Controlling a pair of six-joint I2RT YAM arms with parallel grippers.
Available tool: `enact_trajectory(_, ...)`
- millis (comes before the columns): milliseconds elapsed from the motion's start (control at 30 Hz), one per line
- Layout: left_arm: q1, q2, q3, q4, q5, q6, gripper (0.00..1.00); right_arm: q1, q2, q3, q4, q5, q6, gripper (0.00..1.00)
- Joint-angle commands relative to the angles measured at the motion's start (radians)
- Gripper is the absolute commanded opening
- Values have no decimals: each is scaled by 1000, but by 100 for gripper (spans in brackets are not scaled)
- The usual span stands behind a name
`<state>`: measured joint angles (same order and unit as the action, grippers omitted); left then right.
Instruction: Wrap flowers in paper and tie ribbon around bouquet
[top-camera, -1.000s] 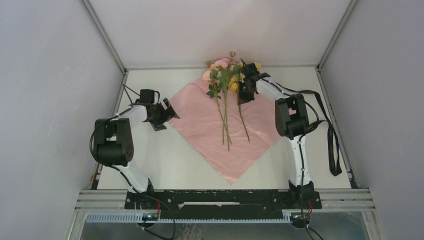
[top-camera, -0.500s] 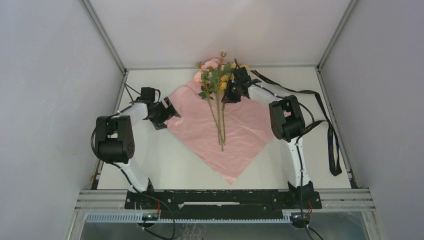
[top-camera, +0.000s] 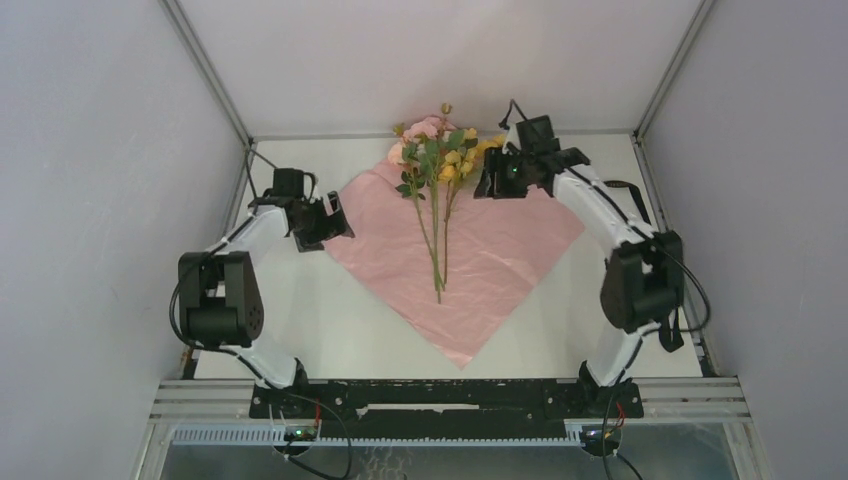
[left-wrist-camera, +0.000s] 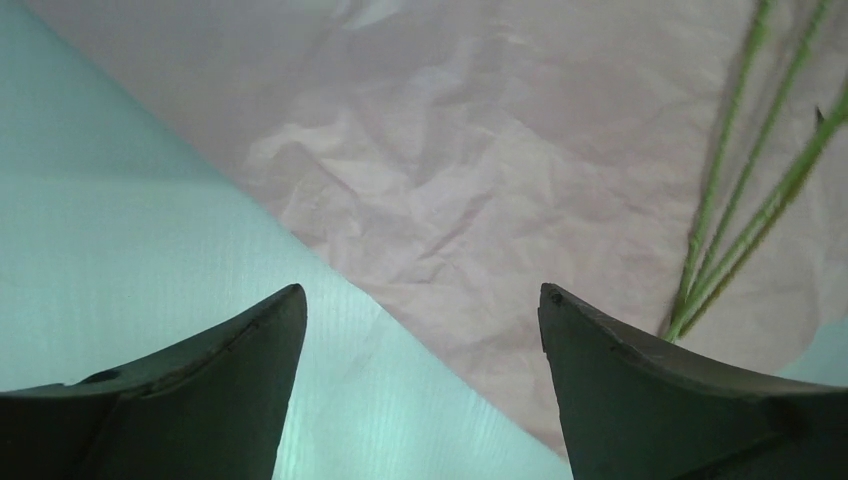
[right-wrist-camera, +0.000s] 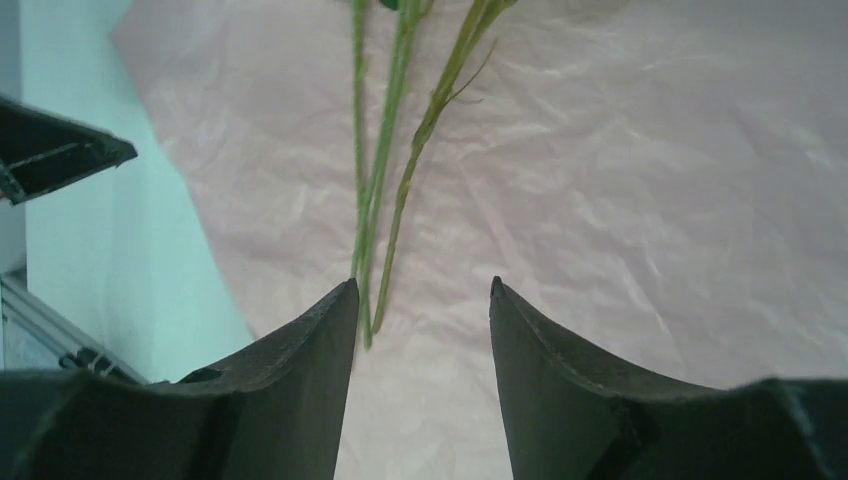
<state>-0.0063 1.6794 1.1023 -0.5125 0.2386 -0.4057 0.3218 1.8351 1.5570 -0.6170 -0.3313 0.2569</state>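
The paper (top-camera: 500, 255) lies flat as a pale pink diamond in the middle of the table. On it rest the flowers (top-camera: 437, 150), pink and yellow heads over the far corner and thin green stems (top-camera: 438, 260) running toward me. My right gripper (top-camera: 487, 182) hovers just right of the blossoms, open and empty; in its wrist view (right-wrist-camera: 422, 290) the stems (right-wrist-camera: 385, 180) lie loose on the paper (right-wrist-camera: 650, 180) below. My left gripper (top-camera: 335, 215) is open over the paper's left edge (left-wrist-camera: 480, 150), with the stems (left-wrist-camera: 740, 200) far to its right. The ribbon (top-camera: 645, 203) is mostly hidden behind the right arm.
A bare white tabletop (top-camera: 330, 320) surrounds the paper. Grey enclosure walls with metal corner posts (top-camera: 210, 75) close the left, right and back sides. The black base rail (top-camera: 450, 395) runs along the near edge. The right arm's elbow (top-camera: 640, 285) stands near the table's right edge.
The right gripper carried the flowers left across the paper, let go and opened, then drew back to the right while its elbow swung outward. The left gripper barely moved.
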Motion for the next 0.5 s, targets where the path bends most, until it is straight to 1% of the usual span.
enact_trajectory(0,-111,-179,76,-64,50,463,89,11,-180,-88,-174,-19,-110,59)
enact_trajectory(67,-234,-260,9,-107,-4,681,89,7,-246,-179,-194,-51,-92,59)
enact_trajectory(167,-418,-388,-116,-113,-10,905,91,-22,-317,-301,-193,-119,-40,59)
enact_trajectory(233,-513,-399,-149,-114,-9,961,92,-26,-352,-382,-159,-171,7,58)
enact_trajectory(300,-605,-393,-179,-95,-44,999,93,-19,-384,-456,-133,-191,47,57)
enact_trajectory(367,-718,-390,-224,-67,-114,1061,95,4,-429,-532,-114,-144,85,56)
enact_trajectory(467,-905,-385,-324,63,-259,1143,97,18,-533,-678,-48,-88,164,58)
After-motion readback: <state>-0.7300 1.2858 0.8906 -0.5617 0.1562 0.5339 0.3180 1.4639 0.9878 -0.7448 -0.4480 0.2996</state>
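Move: Both my hands are empty. From my left hand, the pink paper's near corner lies about 27 cm back, 25 cm to the right and 5 cm below; the flower stems' cut ends are roughly 15 cm back and 19 cm right. From my right hand, the near corner is some 32 cm back, 6 cm left and 14 cm below; the stem ends are 20 cm back and 11 cm left, the yellow blossoms 6 cm ahead and 6 cm left. I swing my left hand right and back, about 20 cm over the lower-left edge towards the paper's near corner, lifting first and then starting down, while the wrist turns some 80 degrees clockwise, fingers still wide. My right hand leaves the blossoms, rises briefly, then draws back about 18 cm and sinks, tipping its fingers straighter down, still half open. ##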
